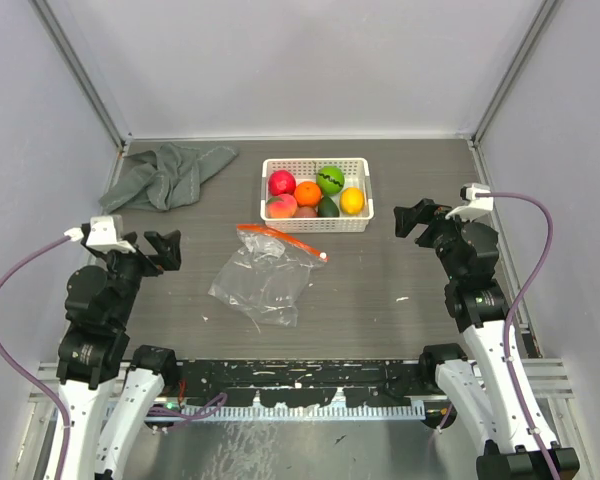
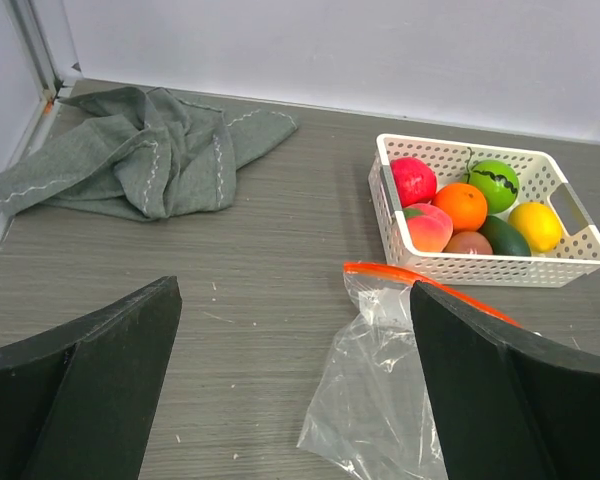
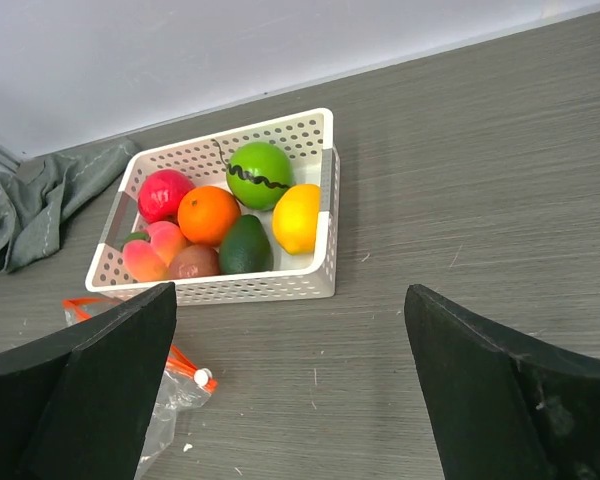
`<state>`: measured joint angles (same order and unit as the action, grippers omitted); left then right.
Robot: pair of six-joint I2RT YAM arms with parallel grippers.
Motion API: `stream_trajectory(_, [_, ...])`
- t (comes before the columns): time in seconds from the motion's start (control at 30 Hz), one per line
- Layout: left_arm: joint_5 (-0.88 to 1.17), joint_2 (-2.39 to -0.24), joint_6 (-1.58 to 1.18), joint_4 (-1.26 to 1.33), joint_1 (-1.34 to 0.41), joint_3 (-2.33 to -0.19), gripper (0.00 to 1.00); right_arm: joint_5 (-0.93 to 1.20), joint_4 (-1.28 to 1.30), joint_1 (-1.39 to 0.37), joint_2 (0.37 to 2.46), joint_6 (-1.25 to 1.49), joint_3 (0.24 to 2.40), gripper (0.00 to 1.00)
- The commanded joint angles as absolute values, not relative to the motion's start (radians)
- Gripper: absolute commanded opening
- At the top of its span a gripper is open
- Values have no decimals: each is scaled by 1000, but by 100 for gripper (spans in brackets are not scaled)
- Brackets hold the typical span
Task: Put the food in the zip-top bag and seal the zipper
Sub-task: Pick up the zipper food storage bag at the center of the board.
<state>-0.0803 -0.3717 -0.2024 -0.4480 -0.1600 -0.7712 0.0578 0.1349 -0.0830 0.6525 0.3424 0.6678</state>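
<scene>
The food (image 1: 315, 193) is several small round toy fruits lying together in a white lattice basket (image 1: 316, 225) at the middle back of the table. The clear zip-top bag (image 1: 262, 280) lies crumpled and flat in front of the basket. Its orange-red zipper (image 1: 280, 240) faces the basket, with the white slider end (image 3: 203, 376) on the right. My left gripper (image 1: 165, 250) hovers open left of the bag, with nothing between its fingers. My right gripper (image 1: 415, 218) hovers open right of the basket, also holding nothing. The left wrist view shows the bag (image 2: 380, 390) under the right finger.
A grey cloth (image 1: 170, 175) lies bunched at the back left corner. Grey walls with metal frame posts close in the table on three sides. Bare tabletop lies between the right gripper and the basket (image 3: 230, 290).
</scene>
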Motion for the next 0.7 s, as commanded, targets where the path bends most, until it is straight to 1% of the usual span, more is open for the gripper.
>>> stream_trajectory(0.0, [-58, -386, -221, -423, -164, -782, 98, 82, 65, -87, 644, 340, 674, 100])
stream_trajectory(0.23, [3, -420, -279, -454, -164, -815, 98, 152, 36, -87, 662, 357, 667, 100])
stream_trajectory(0.4, [47, -479, -367, -533, -164, -836, 98, 234, 21, -87, 708, 362, 668, 100])
stream_trajectory(0.67, [222, -596, -529, -542, -164, -801, 98, 463, -38, -100, 837, 376, 669, 100])
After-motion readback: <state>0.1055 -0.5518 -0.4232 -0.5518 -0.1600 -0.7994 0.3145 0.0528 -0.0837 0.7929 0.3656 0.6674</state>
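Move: On the board, the zipper food storage bag lies about 20 cm to the right of the left hand, level with it fore and aft, and some 30 cm below. From the right hand, the same bag is about 36 cm to the left, 7 cm back and 26 cm below. The basket of food stands beyond the bag, roughly 16 cm ahead and 23 cm left of the right hand, about 23 cm lower. Closing in on the bag from both sides, the wide-open hands start slowly and gather speed. The left hand goes about 4.5 cm right and as far down, tipping its fingers downward, rolling its left side down and turning slightly clockwise. The right hand swings some 4.5 cm left, sinks about 2 cm after a tiny rise, and turns some 15 degrees counter-clockwise. Neither touches anything. ##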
